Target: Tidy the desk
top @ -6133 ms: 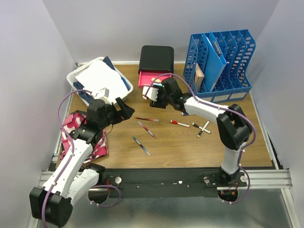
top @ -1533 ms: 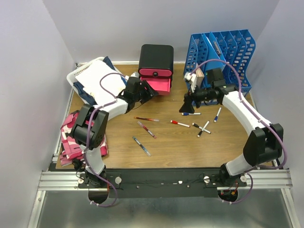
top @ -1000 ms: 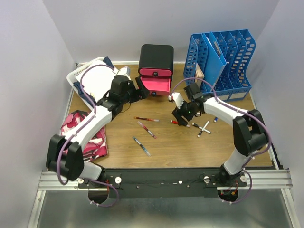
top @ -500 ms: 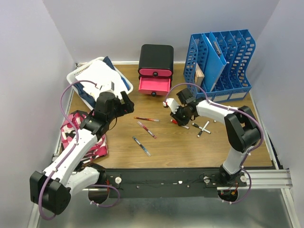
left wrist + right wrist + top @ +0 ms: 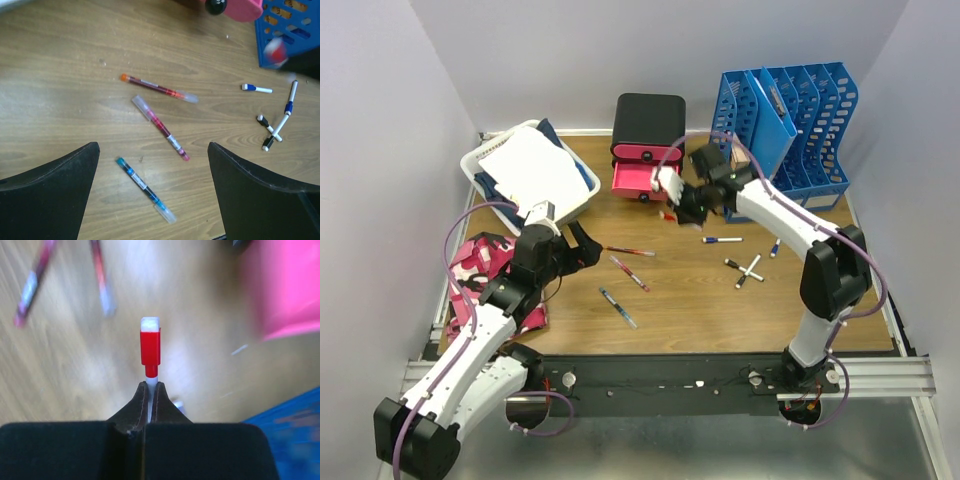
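The desk (image 5: pixel 720 300) is brown wood-grain. My right gripper (image 5: pixel 672 208) is shut on a white marker with a red cap (image 5: pixel 150 347) and holds it above the desk, just in front of the open pink drawer (image 5: pixel 638 180). My left gripper (image 5: pixel 582 248) is open and empty, hovering left of three pens: red (image 5: pixel 628 251), pink (image 5: pixel 629 273) and blue (image 5: pixel 618 307). In the left wrist view the blue pen (image 5: pixel 145 189) lies between my spread fingers (image 5: pixel 50 190).
A black drawer unit (image 5: pixel 648 120) stands at the back. A blue file organiser (image 5: pixel 790 120) is back right, a white basket (image 5: pixel 530 165) of papers back left, a pink cloth (image 5: pixel 480 270) at the left edge. Blue markers (image 5: pixel 721 240) and crossed black markers (image 5: pixel 748 269) lie right of centre.
My right gripper has lifted the red-capped marker off the desk and carried it back-left toward the open drawer. My left gripper has drawn back toward the near side.
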You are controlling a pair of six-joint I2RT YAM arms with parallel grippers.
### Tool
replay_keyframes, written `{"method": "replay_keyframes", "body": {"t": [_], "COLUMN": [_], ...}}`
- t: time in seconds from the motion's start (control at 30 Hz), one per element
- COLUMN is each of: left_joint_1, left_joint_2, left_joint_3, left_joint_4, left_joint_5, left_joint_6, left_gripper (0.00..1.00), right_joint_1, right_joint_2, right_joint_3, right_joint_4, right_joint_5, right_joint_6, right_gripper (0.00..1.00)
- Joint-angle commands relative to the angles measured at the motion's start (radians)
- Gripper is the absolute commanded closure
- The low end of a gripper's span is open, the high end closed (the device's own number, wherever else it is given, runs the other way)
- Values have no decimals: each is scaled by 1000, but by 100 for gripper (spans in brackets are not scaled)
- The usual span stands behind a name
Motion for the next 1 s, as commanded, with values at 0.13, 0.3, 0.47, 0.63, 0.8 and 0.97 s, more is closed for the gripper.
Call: {"method": "replay_keyframes", "body": {"t": [0.13,0.3,0.47,0.63,0.8,0.97], "left_joint_1": [4,4,3,4,4,4], "left_joint_2": [-82,-93,-90,-84,-52,-21], "left_joint_3": [-137,-168,-177,-176,-171,-162], "left_joint_4": [34,47,60,69,97,124], "left_joint_5": [79,99,111,123,142,162], "left_joint_6": [-141,-168,-176,-173,-165,-139], "left_gripper": [2,2,2,2,2,2], "right_joint_1": [11,31,41,46,46,20], "right_joint_2": [184,298,373,389,321,142], "right_joint_3": [444,552,613,630,601,470], "right_joint_4": [-35,37,83,105,51,-179], "right_joint_5": [5,94,159,182,150,-114], "right_joint_6": [-82,-102,-99,-63,-7,-40], "right_gripper": [100,95,83,54,44,40]}}
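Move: The right hand, holding the red marker, has the open pink drawer about 13 cm ahead, 8 cm to its left and 5 cm lower. On the desk some 10 cm below it, the blue-capped marker lies 1 cm ahead and 7 cm to its right, the orange-ended pen 1 cm back and 13 cm left, and the pink pen 7 cm back and 13 cm left. From the left hand the drawer is roughly 20 cm ahead, 11 cm right and 11 cm lower. Right hand arcs up and some 15 cm forward-left, dips, releases the marker into the drawer; left hand sinks. ##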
